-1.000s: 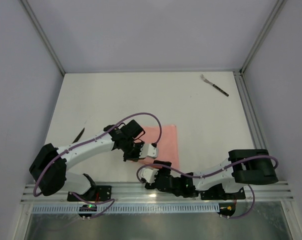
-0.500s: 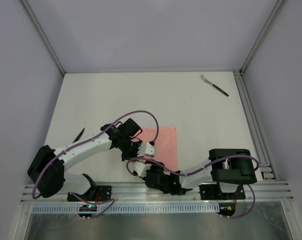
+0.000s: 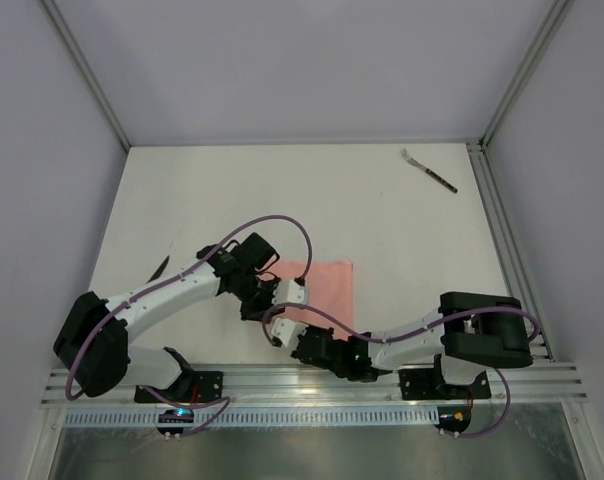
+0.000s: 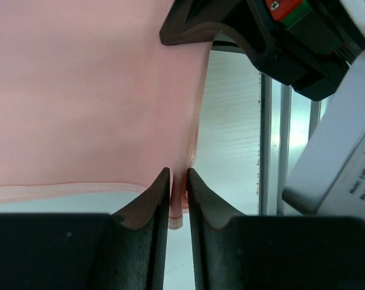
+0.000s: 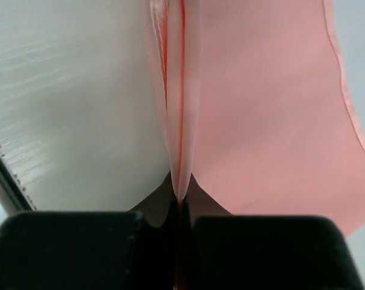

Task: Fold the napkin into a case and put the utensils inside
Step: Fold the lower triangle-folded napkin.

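The salmon-pink napkin (image 3: 329, 290) lies near the table's front edge, between the two arms. My left gripper (image 3: 283, 294) is at its left edge; in the left wrist view the gripper (image 4: 178, 176) is shut on a hemmed corner of the napkin (image 4: 80, 90), with its jaws only a narrow slit apart. My right gripper (image 3: 277, 332) sits just in front of it. In the right wrist view this gripper (image 5: 179, 182) is shut on a raised fold of the napkin (image 5: 267, 109). The fork (image 3: 429, 170) lies far off at the back right corner.
A thin dark object (image 3: 159, 267) lies on the table behind the left arm. The right arm's black and white housing (image 4: 273, 36) hangs close above the napkin's edge. A metal rail (image 3: 502, 240) runs along the table's right side.
The right gripper has come down slightly at the napkin's near left edge and shut on a fold of it. The left jaws have eased very slightly on the corner.
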`<action>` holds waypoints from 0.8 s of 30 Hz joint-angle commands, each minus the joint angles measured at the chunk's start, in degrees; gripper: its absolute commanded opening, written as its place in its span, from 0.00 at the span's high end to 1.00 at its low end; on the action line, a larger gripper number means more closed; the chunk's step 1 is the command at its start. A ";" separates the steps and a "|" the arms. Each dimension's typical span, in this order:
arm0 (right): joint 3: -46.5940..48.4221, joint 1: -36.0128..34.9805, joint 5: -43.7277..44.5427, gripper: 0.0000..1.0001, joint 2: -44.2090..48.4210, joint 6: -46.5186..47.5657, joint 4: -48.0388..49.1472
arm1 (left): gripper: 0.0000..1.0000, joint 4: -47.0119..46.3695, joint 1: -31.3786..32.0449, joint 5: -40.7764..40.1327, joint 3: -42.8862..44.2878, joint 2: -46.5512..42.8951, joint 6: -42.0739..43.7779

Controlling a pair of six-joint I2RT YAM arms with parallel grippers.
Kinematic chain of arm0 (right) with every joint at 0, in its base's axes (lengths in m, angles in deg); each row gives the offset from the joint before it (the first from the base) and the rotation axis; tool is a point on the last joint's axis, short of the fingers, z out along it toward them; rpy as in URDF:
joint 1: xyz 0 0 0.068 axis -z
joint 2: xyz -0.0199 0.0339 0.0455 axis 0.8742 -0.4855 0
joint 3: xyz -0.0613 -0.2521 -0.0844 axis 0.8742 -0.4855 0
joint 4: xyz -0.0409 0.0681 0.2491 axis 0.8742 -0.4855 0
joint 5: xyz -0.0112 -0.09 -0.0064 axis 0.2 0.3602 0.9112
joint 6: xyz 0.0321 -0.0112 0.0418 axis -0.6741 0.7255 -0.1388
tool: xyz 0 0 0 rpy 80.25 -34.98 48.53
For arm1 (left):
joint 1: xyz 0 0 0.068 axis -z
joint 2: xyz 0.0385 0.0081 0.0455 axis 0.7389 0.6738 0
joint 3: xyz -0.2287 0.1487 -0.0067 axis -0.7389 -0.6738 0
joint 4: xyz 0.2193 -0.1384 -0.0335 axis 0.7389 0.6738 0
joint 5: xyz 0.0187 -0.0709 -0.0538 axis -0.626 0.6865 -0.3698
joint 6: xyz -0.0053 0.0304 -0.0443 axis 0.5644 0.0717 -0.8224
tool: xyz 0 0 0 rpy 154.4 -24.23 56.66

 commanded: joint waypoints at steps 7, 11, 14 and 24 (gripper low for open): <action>1.68 9.18 -30.52 0.96 6.68 -3.58 -14.42 | 0.60 4.20 -3.95 2.27 1.16 -3.88 -0.11; 3.36 13.04 -40.98 0.96 6.42 -3.14 -16.37 | 0.55 6.92 -8.07 2.44 1.95 -6.16 -0.55; 4.06 16.12 -47.40 0.96 5.90 -2.79 -17.24 | 0.54 8.77 -10.80 3.93 1.86 -7.66 -0.63; 10.21 24.99 -65.59 0.96 2.12 2.05 -22.17 | 0.44 8.25 -16.25 10.78 3.10 -9.43 -1.95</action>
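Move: The napkin's near left corner is still between my left fingertips, just starting to loosen; the napkin's middle lies about 9 cm right and 2 cm forward of them, some 5 cm lower. From that hand the knife lies roughly 27 cm left and 8 cm forward, about 6 cm down. My right hand already pinches the napkin's near edge, with the napkin's middle some 4 cm ahead, level sideways, 1 cm below. My right hand keeps its pinch on the near edge and drags it back about 3 cm, low over the table, while the wrist turns some 40 degrees so the fingers point more steeply down. My left hand lets go of the corner, opens to about half, and draws off left about 5 cm while rising 3 cm, turning slightly counter-clockwise. ##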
